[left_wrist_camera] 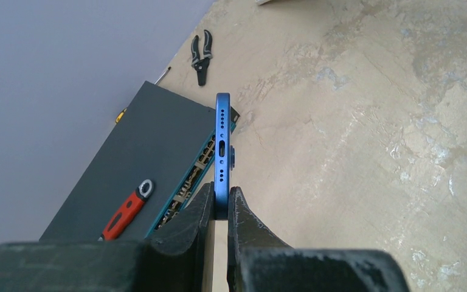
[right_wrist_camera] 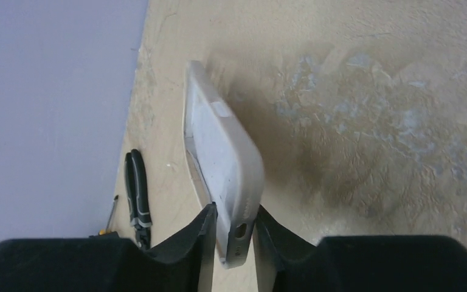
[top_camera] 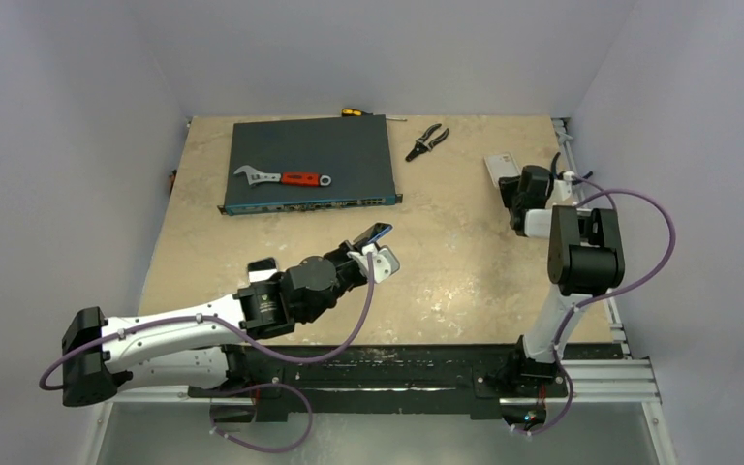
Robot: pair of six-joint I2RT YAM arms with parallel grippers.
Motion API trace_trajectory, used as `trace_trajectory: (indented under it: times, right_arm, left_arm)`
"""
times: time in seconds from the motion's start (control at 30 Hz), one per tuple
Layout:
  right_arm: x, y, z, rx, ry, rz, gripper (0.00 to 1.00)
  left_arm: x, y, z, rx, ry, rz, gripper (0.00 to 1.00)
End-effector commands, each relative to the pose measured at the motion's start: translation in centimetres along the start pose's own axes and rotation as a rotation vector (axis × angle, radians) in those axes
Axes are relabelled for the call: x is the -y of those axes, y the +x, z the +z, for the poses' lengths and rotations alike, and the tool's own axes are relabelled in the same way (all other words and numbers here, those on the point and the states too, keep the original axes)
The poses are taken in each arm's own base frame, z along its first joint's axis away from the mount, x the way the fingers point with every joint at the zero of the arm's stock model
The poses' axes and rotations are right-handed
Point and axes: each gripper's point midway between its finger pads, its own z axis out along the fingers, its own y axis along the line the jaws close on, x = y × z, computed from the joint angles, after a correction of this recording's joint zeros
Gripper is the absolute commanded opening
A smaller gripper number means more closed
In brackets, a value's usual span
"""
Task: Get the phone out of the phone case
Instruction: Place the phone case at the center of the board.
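Note:
The blue phone (top_camera: 373, 233) is out of its case and held edge-on above the table, with my left gripper (top_camera: 380, 254) shut on its lower end. In the left wrist view the phone (left_wrist_camera: 222, 140) rises from between the fingers of that gripper (left_wrist_camera: 220, 204), its port edge towards the camera. The empty white phone case (top_camera: 500, 166) is at the far right of the table. My right gripper (top_camera: 515, 190) has its jaws on both sides of it. The right wrist view shows the case (right_wrist_camera: 222, 146) tilted, its near end pinched at the tips of the gripper (right_wrist_camera: 234, 222).
A dark network switch (top_camera: 310, 160) lies at the back left with a red-handled wrench (top_camera: 286, 177) on top. Black pliers (top_camera: 427, 141) and a small screwdriver (top_camera: 354, 112) lie near the back edge. Walls close in the table on three sides.

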Motion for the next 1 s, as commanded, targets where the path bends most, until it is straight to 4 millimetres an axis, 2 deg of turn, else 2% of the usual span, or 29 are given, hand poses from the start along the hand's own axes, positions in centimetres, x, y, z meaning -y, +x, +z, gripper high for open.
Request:
trace_trajectory:
  times: [0.0,0.13,0.27,0.3,0.5,0.57,0.67,0.73,0.87,0.97]
  right_arm:
    - [-0.9,0.2,0.3,-0.045,-0.011,-0.052,0.39]
    - [-0.7,0.3,-0.4,-0.066,0.001,-0.096,0.65]
    - [-0.9,0.0,-1.9,-0.083,0.024,-0.118,0.95]
    - [-0.9,0.0,-2.5,-0.09,0.032,-0.121,0.98]
    - [-0.8,-1.3,-7.0,-0.083,0.076,-0.133,0.99]
    - [-2.1,-1.3,-9.2,-0.095,0.029,-0.132,0.99]
    - [-3.5,0.3,-12.9,-0.133,-0.041,-0.195,0.99]
    - [-4.7,2.4,-15.7,-0.18,-0.096,-0.262,0.99]
    - [-4.0,5.0,-20.5,-0.283,-0.186,-0.303,0.99]
    - [-3.5,5.2,-23.5,-0.328,-0.239,-0.324,0.99]
  left_arm:
    - [-1.0,-2.7,0.3,0.096,-0.051,-0.077,0.0]
    - [-0.8,-2.6,0.4,0.092,-0.041,-0.071,0.0]
    - [-0.9,-2.6,0.2,0.09,-0.04,-0.06,0.0]
    - [-0.9,-2.6,0.3,0.089,-0.041,-0.055,0.0]
    - [-0.7,-2.4,0.5,0.071,-0.03,-0.021,0.0]
    - [-0.2,-1.8,0.9,0.053,-0.015,0.012,0.0]
    - [1.3,0.2,1.6,-0.019,0.025,0.146,0.0]
    - [2.8,1.5,1.9,-0.052,0.054,0.265,0.0]
    - [4.8,3.7,1.8,-0.051,0.089,0.477,0.0]
    - [6.1,4.6,1.5,0.017,0.127,0.626,0.0]
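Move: The phone case is still between the right hand's just-parting fingers at its near end; its middle is about 5 cm ahead, 1 cm left and 2 cm below. From that hand, the shears lie some 15 cm ahead and 23 cm left, the blue pliers about 6 cm ahead and 16 cm right, both roughly 3 cm lower. Under the left hand's phone, open board lies about 4 cm ahead, 4 cm right and 22 cm below; the white-banded phone is 5 cm ahead, 21 cm left of that hand, as low. Dipping barely a centimetre, the right hand spreads its fingers wide and lets go of the phone case, then lifts about 12 cm while drawing back some 14 cm and swinging left, away from it. The left hand holds nearly still at first, then lowers the gripped phone roughly 9 cm towards the board, rolling about 25 degrees, its left side rising. ##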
